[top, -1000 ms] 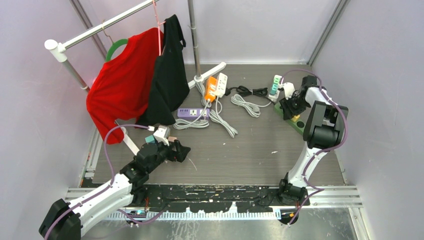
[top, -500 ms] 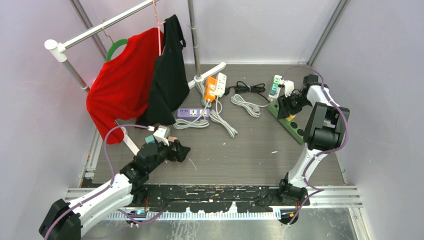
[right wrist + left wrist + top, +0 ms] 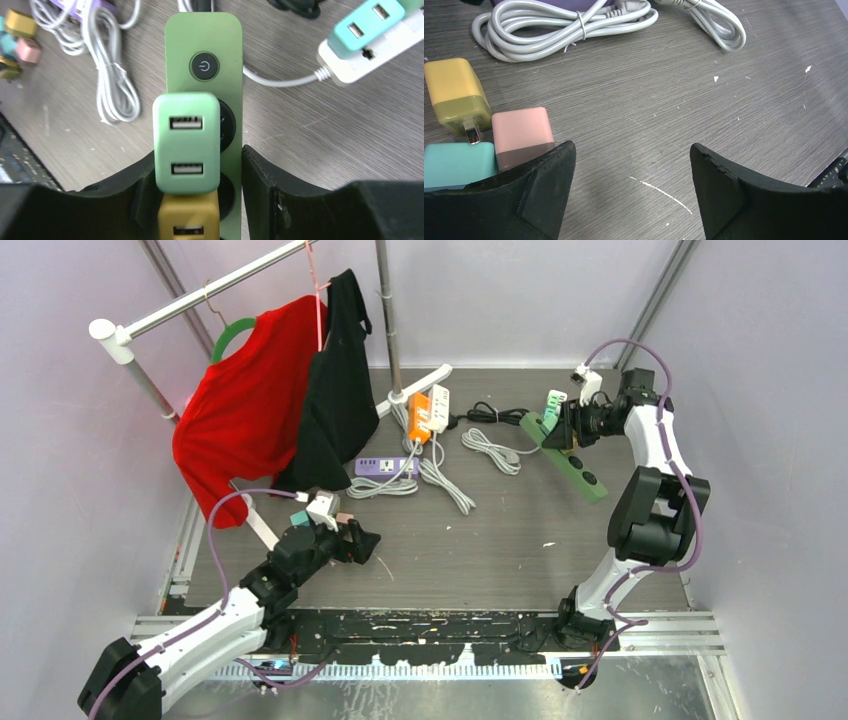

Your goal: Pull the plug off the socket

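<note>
A dark green socket strip (image 3: 582, 470) hangs slanted over the far right of the table, and my right gripper (image 3: 565, 430) is at its far end. In the right wrist view a light green USB plug (image 3: 186, 145) sits in the socket strip (image 3: 231, 60), with a yellow plug (image 3: 187, 220) just behind it. My right gripper (image 3: 197, 165) is shut across them. Its left finger presses the green plug's side and its right finger presses the strip's edge. My left gripper (image 3: 631, 170) hangs open over bare table, holding nothing.
Pink (image 3: 521, 132), yellow (image 3: 456, 92) and teal (image 3: 454, 165) chargers lie loose beside my left finger. A white strip with a teal plug (image 3: 365, 45) lies near the green strip. Orange and white strips (image 3: 430, 412), a purple strip (image 3: 385, 465), coiled cables (image 3: 495, 450) and a clothes rack with shirts (image 3: 250, 400) fill the far left.
My right arm has reached farther back and higher. The green strip came along with it, lifted off the table. The left arm has stayed still.
</note>
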Motion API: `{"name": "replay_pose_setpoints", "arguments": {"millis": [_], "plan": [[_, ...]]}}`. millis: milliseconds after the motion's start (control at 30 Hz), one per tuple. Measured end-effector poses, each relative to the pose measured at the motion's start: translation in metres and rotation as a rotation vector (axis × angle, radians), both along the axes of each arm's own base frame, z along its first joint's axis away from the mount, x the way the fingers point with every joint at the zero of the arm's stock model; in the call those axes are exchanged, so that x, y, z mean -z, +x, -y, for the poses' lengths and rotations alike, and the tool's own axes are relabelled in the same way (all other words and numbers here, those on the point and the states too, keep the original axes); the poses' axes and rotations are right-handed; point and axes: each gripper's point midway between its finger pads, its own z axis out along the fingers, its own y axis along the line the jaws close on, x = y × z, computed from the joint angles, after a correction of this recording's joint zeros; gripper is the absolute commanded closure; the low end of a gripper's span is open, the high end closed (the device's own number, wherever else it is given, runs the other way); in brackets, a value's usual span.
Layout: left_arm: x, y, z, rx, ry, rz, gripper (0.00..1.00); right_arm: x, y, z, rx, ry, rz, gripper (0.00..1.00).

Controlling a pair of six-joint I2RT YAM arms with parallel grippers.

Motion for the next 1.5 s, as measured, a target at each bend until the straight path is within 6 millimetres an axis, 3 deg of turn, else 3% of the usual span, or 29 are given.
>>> {"name": "replay_pose_setpoints", "arguments": {"millis": [333, 533, 733, 900, 1100, 1267, 1367, 1500], "plan": [[0.0, 0.0, 0.0, -0.001, 0.0, 0.0, 0.16, -0.067, -0.006, -0.049, -0.036, 0.146, 0.109, 0.98], [0.0, 0.0, 0.0, -0.002, 0.001, 0.0, 0.16, -0.091, -0.029, -0.092, -0.171, 0.159, 0.174, 0.98], [0.0, 0.0, 0.0, -0.002, 0.0, 0.001, 0.17, -0.065, -0.076, -0.14, -0.43, 0.12, 0.145, 0.98], [-0.003, 0.0, 0.0, -0.001, -0.006, 0.009, 0.16, -0.023, -0.126, -0.172, -0.69, 0.019, 0.101, 0.98], [-0.006, 0.001, 0.0, -0.001, -0.014, 0.018, 0.16, 0.035, -0.178, -0.184, -0.931, -0.093, 0.053, 0.98], [-0.006, 0.001, 0.0, -0.001, -0.014, 0.018, 0.16, 0.069, -0.212, -0.196, -1.131, -0.136, 0.069, 0.96], [-0.006, 0.0, 0.0, -0.001, -0.014, 0.018, 0.16, 0.084, -0.225, -0.199, -1.219, -0.161, 0.077, 0.94], [-0.006, 0.001, 0.0, -0.001, -0.013, 0.018, 0.16, 0.099, -0.229, -0.2, -1.281, -0.238, 0.111, 0.8]]}}
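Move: The right hand already holds the green strip; the bare near-middle patch of table it is taken to lies about 23 cm back, 20 cm left and 14 cm below. At table height, the grey cord coil is some 15 cm left and 1 cm back, the white cord bundle 23 cm left and 9 cm back, the white strip with green plugs 8 cm ahead and 3 cm left. From the left hand that patch is roughly 18 cm right, 4 cm back, 8 cm below. Keeping its grip across the green strip's body, the right hand first lifts about 9 cm while swinging left, then sweeps back and down past the white cord bundle to the near middle of the table, ending some 23 cm back and 20 cm left of its start and well lower. On the way the wrist turns about 70 degrees counter-clockwise. ##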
